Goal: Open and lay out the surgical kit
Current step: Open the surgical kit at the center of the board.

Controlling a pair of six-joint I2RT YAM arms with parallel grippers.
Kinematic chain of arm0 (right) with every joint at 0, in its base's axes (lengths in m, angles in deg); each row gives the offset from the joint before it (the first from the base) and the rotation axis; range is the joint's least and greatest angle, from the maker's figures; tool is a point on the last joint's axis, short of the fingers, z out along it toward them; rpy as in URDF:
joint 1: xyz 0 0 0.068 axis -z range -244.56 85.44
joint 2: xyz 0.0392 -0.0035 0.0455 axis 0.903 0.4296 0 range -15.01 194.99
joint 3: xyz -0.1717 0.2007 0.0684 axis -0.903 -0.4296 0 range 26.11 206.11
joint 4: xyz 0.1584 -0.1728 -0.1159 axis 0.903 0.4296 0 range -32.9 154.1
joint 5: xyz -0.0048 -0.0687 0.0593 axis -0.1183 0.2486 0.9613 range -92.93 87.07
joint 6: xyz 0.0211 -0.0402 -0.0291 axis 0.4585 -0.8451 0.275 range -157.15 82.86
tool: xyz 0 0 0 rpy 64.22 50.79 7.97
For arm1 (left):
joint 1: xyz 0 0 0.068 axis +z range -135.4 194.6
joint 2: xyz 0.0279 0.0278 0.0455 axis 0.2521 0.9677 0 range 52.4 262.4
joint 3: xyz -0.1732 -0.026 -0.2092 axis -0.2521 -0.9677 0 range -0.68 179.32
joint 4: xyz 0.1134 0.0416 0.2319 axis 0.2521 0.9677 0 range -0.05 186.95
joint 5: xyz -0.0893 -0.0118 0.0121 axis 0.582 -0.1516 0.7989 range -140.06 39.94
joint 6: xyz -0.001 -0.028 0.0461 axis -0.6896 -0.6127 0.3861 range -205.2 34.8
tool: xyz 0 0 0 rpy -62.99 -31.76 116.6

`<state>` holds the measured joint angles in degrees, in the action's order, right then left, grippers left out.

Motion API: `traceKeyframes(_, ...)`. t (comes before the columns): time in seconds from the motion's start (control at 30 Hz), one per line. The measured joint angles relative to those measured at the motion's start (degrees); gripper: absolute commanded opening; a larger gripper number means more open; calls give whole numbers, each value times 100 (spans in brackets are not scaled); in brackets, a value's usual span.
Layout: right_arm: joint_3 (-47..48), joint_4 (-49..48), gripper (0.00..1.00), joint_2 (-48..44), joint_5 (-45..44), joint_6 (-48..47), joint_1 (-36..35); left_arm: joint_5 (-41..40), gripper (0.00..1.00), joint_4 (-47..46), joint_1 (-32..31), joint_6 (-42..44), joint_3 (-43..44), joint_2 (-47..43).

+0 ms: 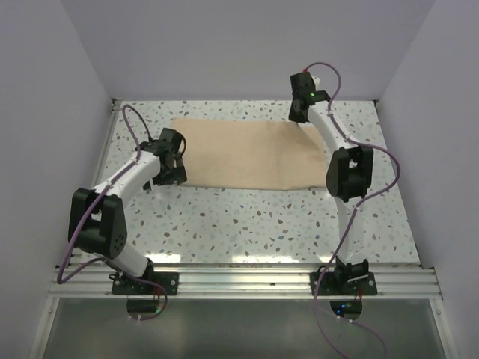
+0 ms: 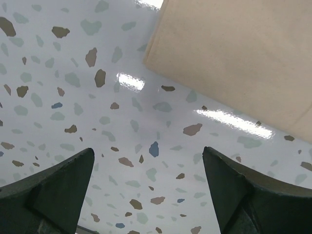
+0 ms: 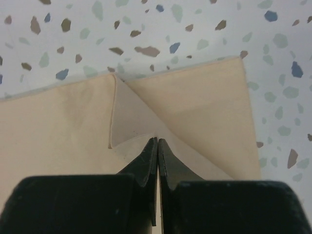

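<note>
The beige cloth wrap [image 1: 247, 153] lies flat and folded at the back middle of the speckled table. My right gripper [image 1: 303, 118] is at its far right corner; in the right wrist view the jaws [image 3: 158, 140] are shut on a pinched fold of the cloth [image 3: 58, 126], with a small flap [image 3: 127, 122] turned up beside them. My left gripper [image 1: 171, 163] is open and empty just off the cloth's left edge, over bare table [image 2: 147, 151], with the cloth's corner [image 2: 234, 53] ahead of it. The steel tray and instruments are hidden.
White walls close in the table on the left, back and right. The arm bases sit on a metal rail [image 1: 239, 280] at the near edge. Bare speckled tabletop [image 1: 254, 221] lies in front of the cloth.
</note>
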<state>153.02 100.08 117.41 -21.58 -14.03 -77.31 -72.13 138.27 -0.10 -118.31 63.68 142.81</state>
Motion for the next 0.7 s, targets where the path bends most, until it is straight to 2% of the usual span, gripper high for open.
traceKeyframes(0.13,-494,2,0,-195,179,70,-245,-2,97,42,0,83,203,-92)
traceKeyframes(0.37,-2079,-118,0,-979,588,203,-361,-72,100,348,0,245,726,-214)
traceKeyframes(0.57,-3982,-203,0,-2787,999,450,-1038,-74,99,579,0,293,2511,232)
traceKeyframes(0.7,-5381,-146,0,-4625,1364,706,-1521,-61,99,651,0,291,3703,734)
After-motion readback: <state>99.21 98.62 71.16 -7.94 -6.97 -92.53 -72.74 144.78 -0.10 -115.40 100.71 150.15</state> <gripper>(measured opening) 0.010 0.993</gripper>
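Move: My right hand already holds the upper layer's far corner of the surgical kit's wrap. Its way leads to the wrap's near edge, about 27 cm back, 9 cm left and 11 cm down; the lower layer's far right corner lies about 5 cm ahead and 10 cm right, the near right corner 27 cm back and 7 cm right. From my empty left hand, the wrap's far left corner is about 31 cm ahead and 1 cm left, the near left corner 6 cm ahead and 3 cm left, both 5 cm lower. Keeping the flap pinched in my shut right fingers, I draw it back towards the wrap's near edge, about 25 cm and some 9 cm left, dipping at first and rising again while the wrist turns counter-clockwise. Meanwhile my left hand, open and empty, rises and goes forward towards the far left corner, its fingers tipping up some 20 degrees. ##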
